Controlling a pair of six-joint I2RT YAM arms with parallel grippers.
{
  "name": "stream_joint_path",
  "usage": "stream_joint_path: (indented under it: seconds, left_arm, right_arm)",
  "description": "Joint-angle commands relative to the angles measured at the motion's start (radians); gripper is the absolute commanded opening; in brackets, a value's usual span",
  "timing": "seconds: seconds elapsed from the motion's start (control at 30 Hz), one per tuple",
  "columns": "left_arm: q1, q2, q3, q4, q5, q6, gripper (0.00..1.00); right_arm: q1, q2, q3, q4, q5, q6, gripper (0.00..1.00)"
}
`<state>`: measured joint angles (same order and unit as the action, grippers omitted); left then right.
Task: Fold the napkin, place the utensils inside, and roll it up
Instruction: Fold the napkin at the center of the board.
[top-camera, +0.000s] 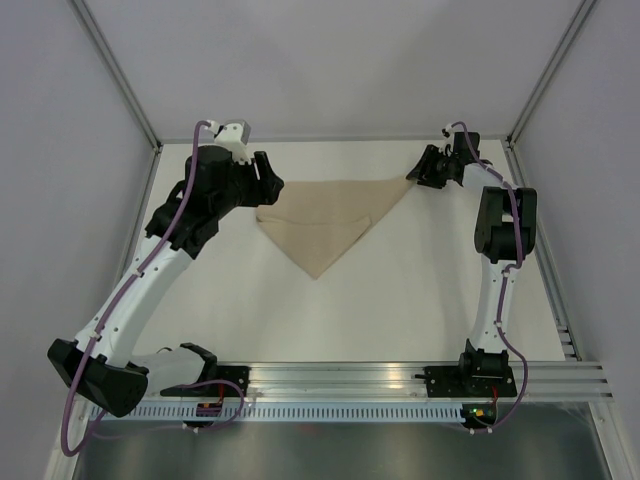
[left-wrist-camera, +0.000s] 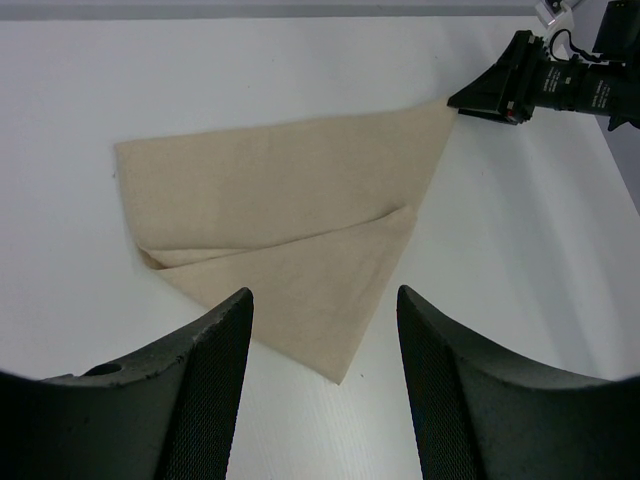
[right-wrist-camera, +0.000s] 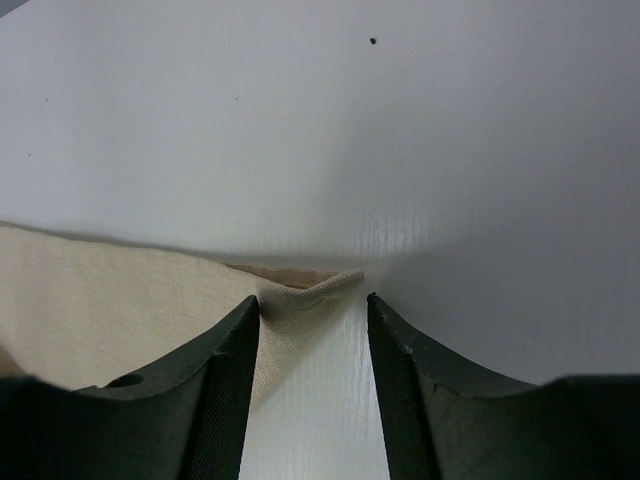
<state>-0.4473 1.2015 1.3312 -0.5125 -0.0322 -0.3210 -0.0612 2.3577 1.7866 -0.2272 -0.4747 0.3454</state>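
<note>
The tan napkin (top-camera: 325, 220) lies folded into a triangle on the white table, its point toward the arms. My left gripper (top-camera: 268, 182) is high above the table, open; in the left wrist view the napkin (left-wrist-camera: 290, 220) spreads ahead of the gripper (left-wrist-camera: 325, 292), one corner lying far below the fingers and untouched. My right gripper (top-camera: 412, 175) is at the right corner. In the right wrist view that corner (right-wrist-camera: 335, 283) is puckered up between the parted fingers of the gripper (right-wrist-camera: 312, 298), touching the left finger (right-wrist-camera: 235, 350). No utensils are in view.
The white table (top-camera: 400, 300) is walled by grey panels with metal posts at the back corners. An aluminium rail (top-camera: 340, 375) carries both arm bases along the near edge. The right gripper also shows in the left wrist view (left-wrist-camera: 490, 95).
</note>
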Motion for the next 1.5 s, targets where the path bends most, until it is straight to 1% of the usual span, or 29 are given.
stream_joint_path:
  seconds: [0.0,0.1,0.17,0.2,0.3,0.33,0.43,0.53,0.77,1.0,1.33,1.47]
  left_arm:
    - [-0.002,-0.016,-0.01,0.034,0.008,-0.029,0.64]
    - [-0.002,-0.013,-0.009,0.034,0.009,-0.029,0.64]
    - [-0.002,-0.01,-0.006,0.034,0.011,-0.029,0.64]
    - [-0.002,-0.007,-0.007,0.034,0.012,-0.029,0.64]
    - [-0.002,-0.005,-0.01,0.034,0.014,-0.032,0.64]
    - [-0.002,-0.005,-0.01,0.035,0.014,-0.032,0.64]
    - [-0.002,-0.005,-0.012,0.034,0.015,-0.033,0.64]
    - [-0.001,-0.003,-0.013,0.034,0.017,-0.033,0.64]
    - [-0.002,-0.005,-0.015,0.035,0.02,-0.038,0.64]
    - [-0.002,-0.005,-0.024,0.049,0.028,-0.05,0.64]
    - [-0.002,-0.016,-0.032,0.058,0.028,-0.052,0.64]
    - [-0.002,-0.022,-0.035,0.065,0.028,-0.053,0.64]
  right_arm:
    - [-0.002,0.041,0.013,-0.006,-0.007,0.056,0.52]
    - [-0.002,0.045,0.013,0.0,-0.007,0.058,0.5]
    - [0.0,0.046,0.013,0.003,-0.007,0.06,0.45]
    - [-0.002,0.046,0.008,0.008,-0.008,0.063,0.44]
    - [0.0,0.045,0.005,0.017,-0.016,0.063,0.34]
    - [-0.002,0.041,0.007,0.02,-0.021,0.061,0.27]
    - [0.0,0.028,-0.001,0.037,-0.028,0.058,0.16]
    - [0.0,0.012,-0.006,0.057,-0.045,0.055,0.1]
    - [0.018,-0.08,-0.071,0.121,-0.065,0.024,0.08]
    - [0.055,-0.196,-0.125,0.127,-0.058,-0.031,0.07]
    - [0.202,-0.394,-0.24,0.135,-0.002,-0.147,0.06]
    - [0.291,-0.459,-0.276,0.109,0.039,-0.232,0.06]
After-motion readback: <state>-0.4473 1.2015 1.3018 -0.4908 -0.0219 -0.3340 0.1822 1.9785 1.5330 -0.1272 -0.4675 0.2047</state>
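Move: The right hand's open fingers are already around the napkin's far right corner, which lies about 1 cm to the left, level fore and aft and 1 cm below. The right end of the fold step across the napkin is some 14 cm left and 12 cm back, and the napkin's near point about 28 cm left and 29 cm back, both 2 cm lower. From the left hand that corner lies roughly 24 cm ahead, 42 cm right and 30 cm below. The right fingers close nearly shut and pinch the napkin's far right corner, settling about 1 cm lower. Then, keeping their hold, they carry the corner left and up in one arc, some 12 cm each way and about 6 cm back, in over the napkin, while the hand swings about 20 degrees counter-clockwise and its fingertips tip upward. ##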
